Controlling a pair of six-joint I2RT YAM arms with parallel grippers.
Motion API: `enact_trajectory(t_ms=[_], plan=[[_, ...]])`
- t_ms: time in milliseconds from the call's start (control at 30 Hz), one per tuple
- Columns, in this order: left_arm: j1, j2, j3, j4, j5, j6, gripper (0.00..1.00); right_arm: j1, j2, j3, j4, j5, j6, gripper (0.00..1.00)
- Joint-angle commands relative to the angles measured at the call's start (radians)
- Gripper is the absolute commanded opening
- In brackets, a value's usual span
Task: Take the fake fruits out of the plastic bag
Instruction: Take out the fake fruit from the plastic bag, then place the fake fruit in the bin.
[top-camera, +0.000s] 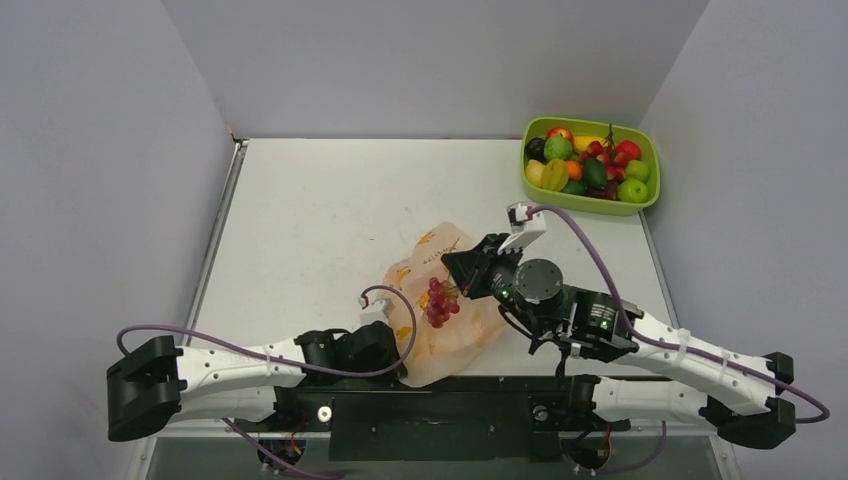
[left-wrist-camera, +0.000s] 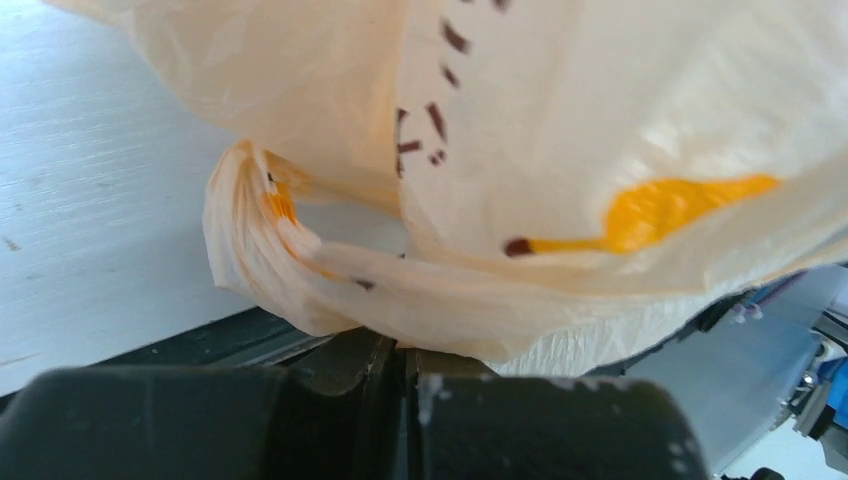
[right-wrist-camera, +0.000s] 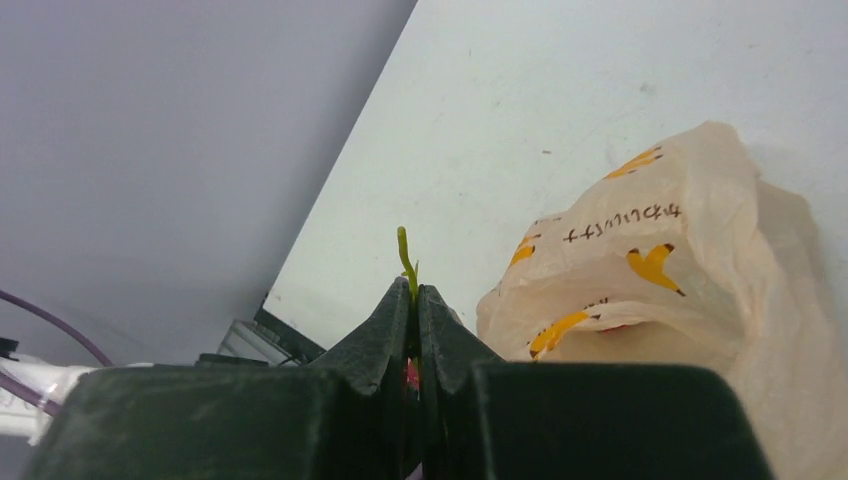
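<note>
The peach plastic bag (top-camera: 455, 335) lies crumpled near the table's front edge, between the two arms. My right gripper (top-camera: 452, 273) is shut on the thin green stem (right-wrist-camera: 404, 252) of a dark red grape bunch (top-camera: 440, 301), which hangs over the bag's top. In the right wrist view only the stem pokes out above the jaws (right-wrist-camera: 413, 296); the bag (right-wrist-camera: 660, 260) sits to the right. My left gripper (top-camera: 397, 352) is shut on the bag's lower edge (left-wrist-camera: 440, 335), and the bag (left-wrist-camera: 600, 120) fills that wrist view. Whatever is inside the bag is hidden.
A lime-green tray (top-camera: 650, 150) at the back right holds several toy fruits (top-camera: 590, 165) in red, green, yellow and orange. Grey walls close in the table on three sides. A black mounting rail (top-camera: 440, 400) runs along the front edge.
</note>
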Motion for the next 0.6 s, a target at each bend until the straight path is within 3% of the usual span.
enact_trajectory(t_ms=[0,133,367,567], plan=[[0.004,0.010,-0.007,0.090,-0.039,-0.014,0.00,-0.009,-0.056,0.140,-0.125,0.150,-0.002,0.00],[0.003,0.029,0.041,0.028,-0.042,0.032,0.00,-0.108,-0.085,0.197,-0.210,0.222,-0.021,0.00],[-0.001,0.027,0.038,0.026,-0.035,0.058,0.00,-0.449,-0.054,0.308,-0.220,0.185,-0.151,0.00],[-0.002,0.010,0.083,-0.080,-0.083,0.114,0.00,-0.725,0.058,0.303,-0.105,0.228,-0.217,0.00]])
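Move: The green basket, where the grapes already hanging from the right fingers go, lies some 36 cm ahead of the right hand, about 37 cm to its right and roughly 28 cm below. The plastic bag's middle lies under that hand, about 6 cm farther out, 2 cm to the right and 29 cm down. From the left hand the basket lies about 46 cm ahead and 47 cm to the right, roughly level in height. With the grapes' stem still pinched in its shut fingers, the right hand swings away from above the bag towards the green basket, picking up speed: about 20 cm to the right, some 12 cm forward, and about 10 cm up all the while. The wrist turns clockwise by roughly 45 degrees, so that the fingers end up pointing ahead. ##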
